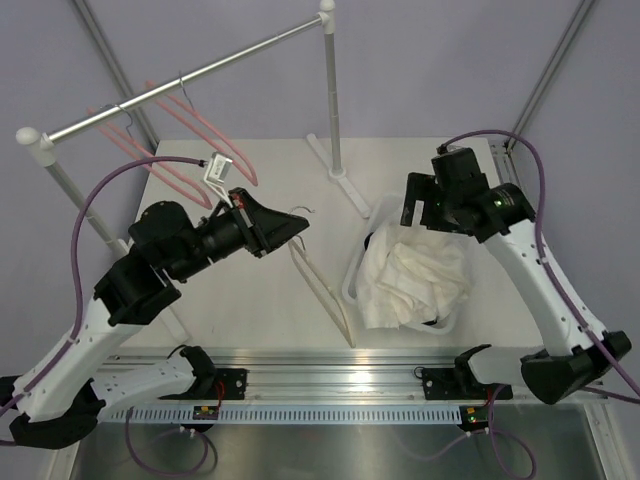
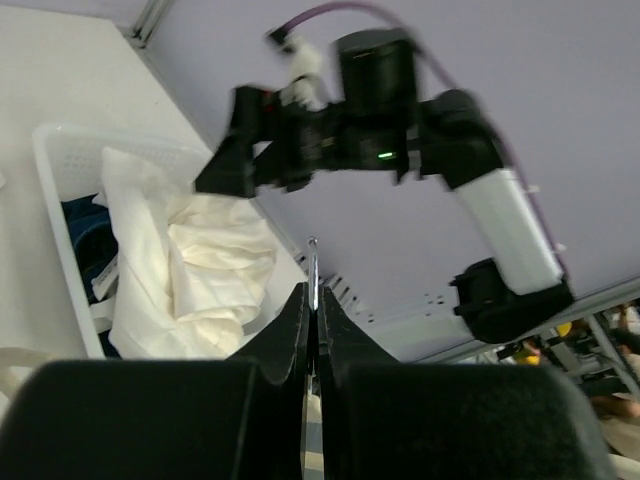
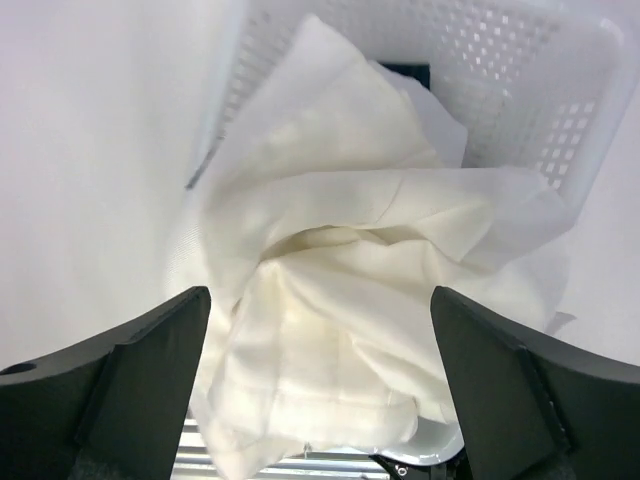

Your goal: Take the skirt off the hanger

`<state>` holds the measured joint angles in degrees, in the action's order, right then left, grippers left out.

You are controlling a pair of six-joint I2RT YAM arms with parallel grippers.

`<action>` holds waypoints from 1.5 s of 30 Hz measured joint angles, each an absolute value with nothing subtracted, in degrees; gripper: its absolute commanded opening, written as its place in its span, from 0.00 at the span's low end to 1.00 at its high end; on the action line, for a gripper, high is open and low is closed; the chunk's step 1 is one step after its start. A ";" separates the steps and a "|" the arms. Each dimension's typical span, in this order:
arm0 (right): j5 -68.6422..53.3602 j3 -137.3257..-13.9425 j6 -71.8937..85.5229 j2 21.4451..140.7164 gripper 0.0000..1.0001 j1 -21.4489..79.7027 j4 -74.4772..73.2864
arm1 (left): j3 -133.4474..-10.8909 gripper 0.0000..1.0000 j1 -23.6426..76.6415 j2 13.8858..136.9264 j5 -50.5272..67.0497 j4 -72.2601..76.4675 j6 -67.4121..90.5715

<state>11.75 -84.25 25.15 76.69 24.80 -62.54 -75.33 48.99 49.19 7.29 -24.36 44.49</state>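
The white skirt (image 1: 418,280) lies crumpled in the white basket (image 1: 378,213), free of the hanger. The pale hanger (image 1: 322,288) hangs over the table left of the basket. Its thin metal hook (image 2: 314,262) is pinched in my left gripper (image 1: 298,226), which is shut. In the left wrist view the left gripper (image 2: 314,296) has the hook poking up between its tips, with the skirt (image 2: 190,262) to the left. My right gripper (image 1: 418,212) hovers over the basket's far end. In the right wrist view the right gripper (image 3: 318,296) stands wide open just above the skirt (image 3: 340,300), holding nothing.
A metal clothes rail (image 1: 190,75) on a stand (image 1: 328,95) crosses the back left, carrying pink hangers (image 1: 200,130). A white wrist camera is fixed to the left arm. The perforated basket wall (image 3: 520,80) rings the skirt. Dark fabric (image 2: 85,250) lies under the skirt.
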 measured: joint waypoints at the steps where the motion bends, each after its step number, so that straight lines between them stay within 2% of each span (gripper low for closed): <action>1: 11.14 -86.52 24.36 75.09 0.99 24.80 -62.96 | -75.35 0.00 48.99 50.22 7.33 -24.47 43.94; 7: 4.78 -91.85 21.08 65.89 0.99 24.80 -64.77 | -76.12 0.00 48.99 56.51 7.07 -27.94 40.27; 13: -12.88 -94.56 19.73 59.37 0.99 24.80 -64.64 | -79.15 0.00 48.99 58.67 5.48 -31.64 37.26; 18: -27.64 -98.94 19.66 58.41 0.97 24.84 -63.33 | -82.63 0.00 48.99 60.42 3.57 -32.86 35.68; 28: -41.82 -98.85 19.68 58.00 0.93 24.86 -62.46 | -86.94 0.00 48.99 67.16 -0.64 -35.79 32.77; 33: -43.44 -98.78 18.94 59.18 0.89 26.96 -63.05 | -89.25 0.00 48.99 70.39 -2.39 -37.67 32.16; 38: -38.33 -97.80 18.20 60.60 0.86 33.82 -63.90 | -92.27 0.00 48.99 73.38 -3.79 -37.85 31.51; 42: -33.65 -95.59 18.09 61.19 0.80 37.10 -64.62 | -93.47 0.00 48.99 74.54 -4.38 -38.09 31.31; 43: -32.49 -95.07 18.04 61.30 0.77 37.98 -64.77 | -93.89 0.00 48.99 74.81 -4.47 -38.35 31.29; 44: -31.64 -94.61 18.02 61.41 0.67 38.74 -64.90 | -94.30 0.00 48.99 75.07 -4.60 -38.57 31.29; 45: -30.35 -94.35 17.91 61.54 0.61 39.46 -65.08 | -94.72 0.00 48.99 75.29 -4.73 -38.94 31.29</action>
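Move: The white hanger hangs by its hook from the left gripper, its free end some 14 cm back, 8 cm right and 5 cm below. From the open right hand that end lies about 28 cm back, 16 cm left and 16 cm higher. The basket's middle is 3 cm back of the right hand, 1 cm left and 18 cm down, with the cream garment on top, about 15 cm below the hand. Lift the open right gripper off the basket, back about 17 cm and up nearly 20, then sink some 5 cm, shifting left and turning it counter-clockwise to bring the hanger's free end between its fingers; start narrowing them. Meanwhile carry the hanger forward in the shut left gripper, also down and right, its left side rolling up. ##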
